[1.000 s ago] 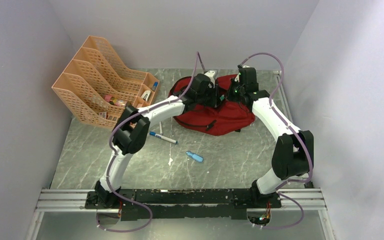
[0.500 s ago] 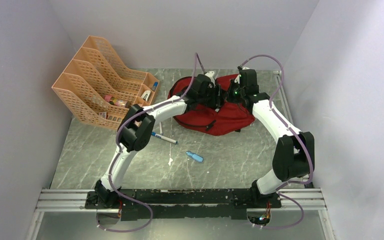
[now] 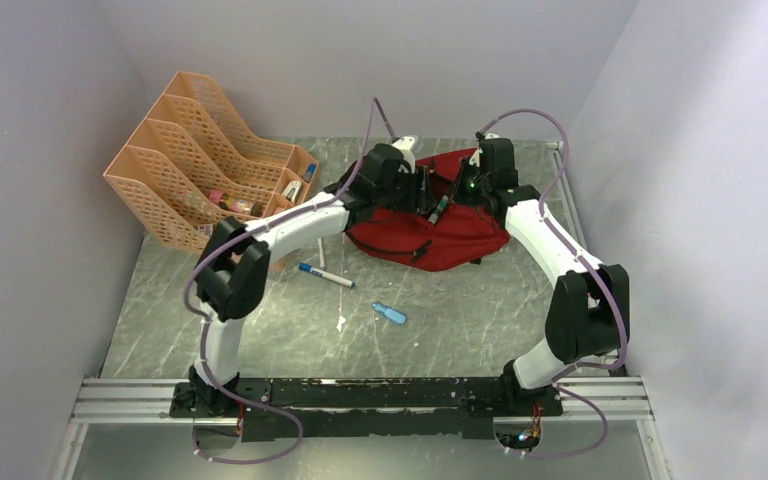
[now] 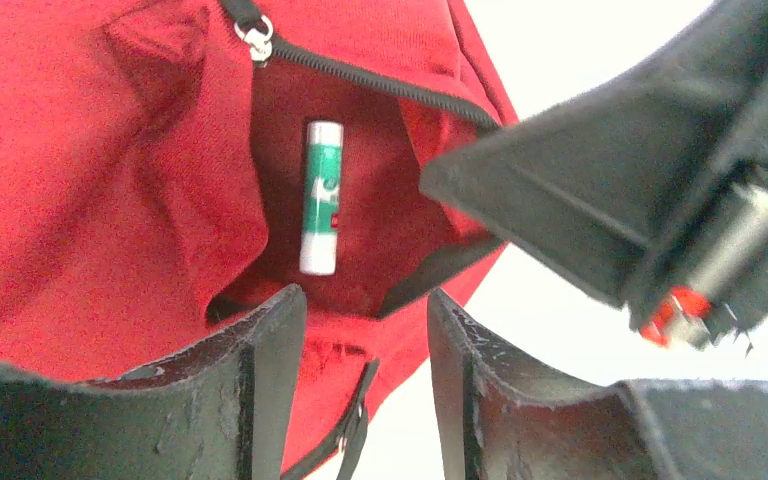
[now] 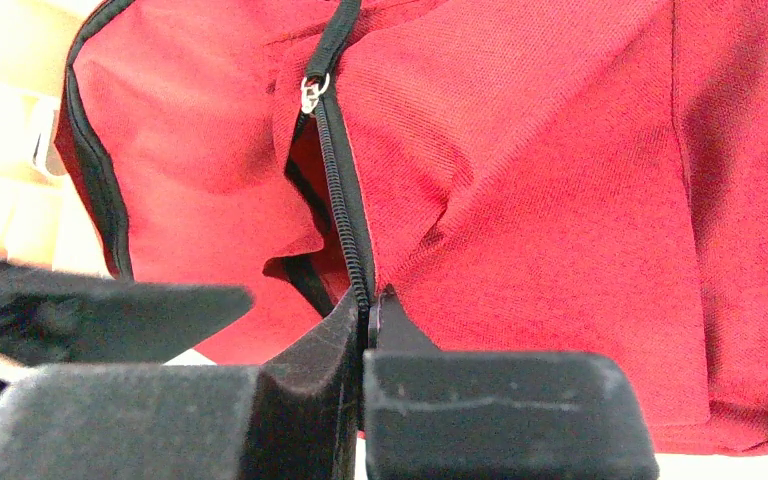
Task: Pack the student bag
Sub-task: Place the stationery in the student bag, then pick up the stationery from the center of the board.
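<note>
The dark-red student bag (image 3: 440, 232) lies at the back of the table with its zipper (image 5: 337, 190) partly undone. My right gripper (image 5: 368, 305) is shut on the bag's zipper edge and holds the opening apart; in the top view the right gripper (image 3: 463, 190) is over the bag's top. A green and white tube (image 4: 321, 197) lies inside the opening, touching no finger. My left gripper (image 4: 365, 330) is open just in front of the opening with nothing between its fingers, and in the top view the left gripper (image 3: 428, 195) faces the right one.
An orange mesh file rack (image 3: 200, 165) stands at the back left with small items in it. A blue-capped marker (image 3: 325, 275), a small blue object (image 3: 390, 313) and a white scrap (image 3: 341, 322) lie on the marble table in front of the bag.
My left gripper has opened and the green and white tube now lies loose in the bag. The left arm has drawn back to the left. The right gripper has kept its hold.
</note>
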You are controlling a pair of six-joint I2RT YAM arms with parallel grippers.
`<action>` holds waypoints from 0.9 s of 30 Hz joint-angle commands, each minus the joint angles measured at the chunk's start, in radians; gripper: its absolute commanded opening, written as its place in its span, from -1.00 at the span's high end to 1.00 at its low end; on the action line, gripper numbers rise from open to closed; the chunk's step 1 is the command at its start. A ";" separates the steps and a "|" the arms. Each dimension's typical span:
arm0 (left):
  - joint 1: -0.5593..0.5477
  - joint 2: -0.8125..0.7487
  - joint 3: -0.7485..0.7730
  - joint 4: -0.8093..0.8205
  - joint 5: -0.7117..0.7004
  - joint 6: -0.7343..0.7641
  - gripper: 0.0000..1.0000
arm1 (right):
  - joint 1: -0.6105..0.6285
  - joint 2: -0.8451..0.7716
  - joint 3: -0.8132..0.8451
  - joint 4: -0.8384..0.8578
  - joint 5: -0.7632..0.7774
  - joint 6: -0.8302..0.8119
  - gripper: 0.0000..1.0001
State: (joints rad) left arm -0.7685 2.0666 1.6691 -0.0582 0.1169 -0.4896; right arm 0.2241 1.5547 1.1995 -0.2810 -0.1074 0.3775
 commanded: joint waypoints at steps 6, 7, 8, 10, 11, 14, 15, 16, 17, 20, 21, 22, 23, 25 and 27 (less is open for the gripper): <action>0.004 -0.314 -0.286 0.006 -0.052 0.121 -0.03 | 0.004 -0.038 -0.009 0.017 0.001 -0.001 1.00; 0.005 -0.339 -0.324 0.019 -0.050 0.125 -0.02 | 0.004 -0.036 -0.009 0.016 0.004 -0.002 1.00; 0.005 -0.362 -0.361 0.032 -0.050 0.125 -0.02 | 0.004 -0.034 -0.008 0.013 0.006 -0.001 1.00; 0.004 -0.387 -0.425 0.009 -0.046 0.106 -0.01 | 0.004 -0.033 -0.005 0.007 0.001 0.000 1.00; 0.001 -0.394 -0.441 -0.020 -0.045 0.095 0.01 | 0.004 -0.034 -0.007 0.009 -0.001 0.002 1.00; -0.027 -0.445 -0.527 -0.067 -0.099 0.041 0.05 | 0.004 -0.042 -0.020 0.017 -0.006 0.013 1.00; -0.044 -0.467 -0.566 -0.066 -0.113 0.021 0.05 | 0.004 -0.043 -0.025 0.020 -0.009 0.016 1.00; -0.066 -0.490 -0.596 -0.070 -0.149 -0.003 0.06 | 0.004 -0.043 -0.028 0.021 -0.011 0.017 1.00; -0.085 -0.510 -0.627 -0.066 -0.171 -0.021 0.06 | 0.004 -0.042 -0.030 0.023 -0.014 0.017 1.00; -0.152 -0.534 -0.679 -0.058 -0.196 -0.020 0.05 | 0.004 -0.030 -0.024 0.022 -0.022 0.017 1.00; -0.170 -0.532 -0.684 -0.063 -0.197 -0.005 0.05 | 0.005 -0.027 -0.022 0.023 -0.024 0.018 1.00; -0.186 -0.527 -0.686 -0.071 -0.193 0.010 0.05 | 0.004 -0.027 -0.022 0.024 -0.028 0.019 1.00; -0.200 -0.521 -0.686 -0.081 -0.183 0.029 0.05 | 0.004 -0.026 -0.021 0.024 -0.032 0.022 1.00; -0.221 -0.507 -0.687 -0.098 -0.158 0.063 0.04 | 0.004 -0.028 -0.023 0.025 -0.034 0.022 1.00; -0.235 -0.496 -0.691 -0.098 -0.118 0.118 0.04 | 0.004 -0.032 -0.027 0.025 -0.033 0.020 1.00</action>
State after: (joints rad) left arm -0.9825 1.5688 0.9852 -0.1375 -0.0349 -0.4591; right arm 0.2241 1.5528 1.1812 -0.2672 -0.1146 0.3855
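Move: Behind the open left hand lies the blue highlighter, roughly 20 cm back, 9 cm to its left and 14 cm below. The white marker is 13 cm left of the highlighter and 9 cm farther out. The green glue stick, already in the bag's pocket, is some 8 cm below the left hand, 1 cm ahead and 3 cm to the right. From the right hand the highlighter lies about 22 cm back, 17 cm left and 14 cm down. Leaving the bag empty, the left hand swings back some 18 cm and left about 9 cm towards the blue highlighter, first climbing 3 cm, then dropping roughly 10 cm beyond the bag's near edge. Its fingers stay half open and tip more steeply down; the leftward drift eases slightly back at the end. The right hand stays put, still pinching the bag's zipped edge. ##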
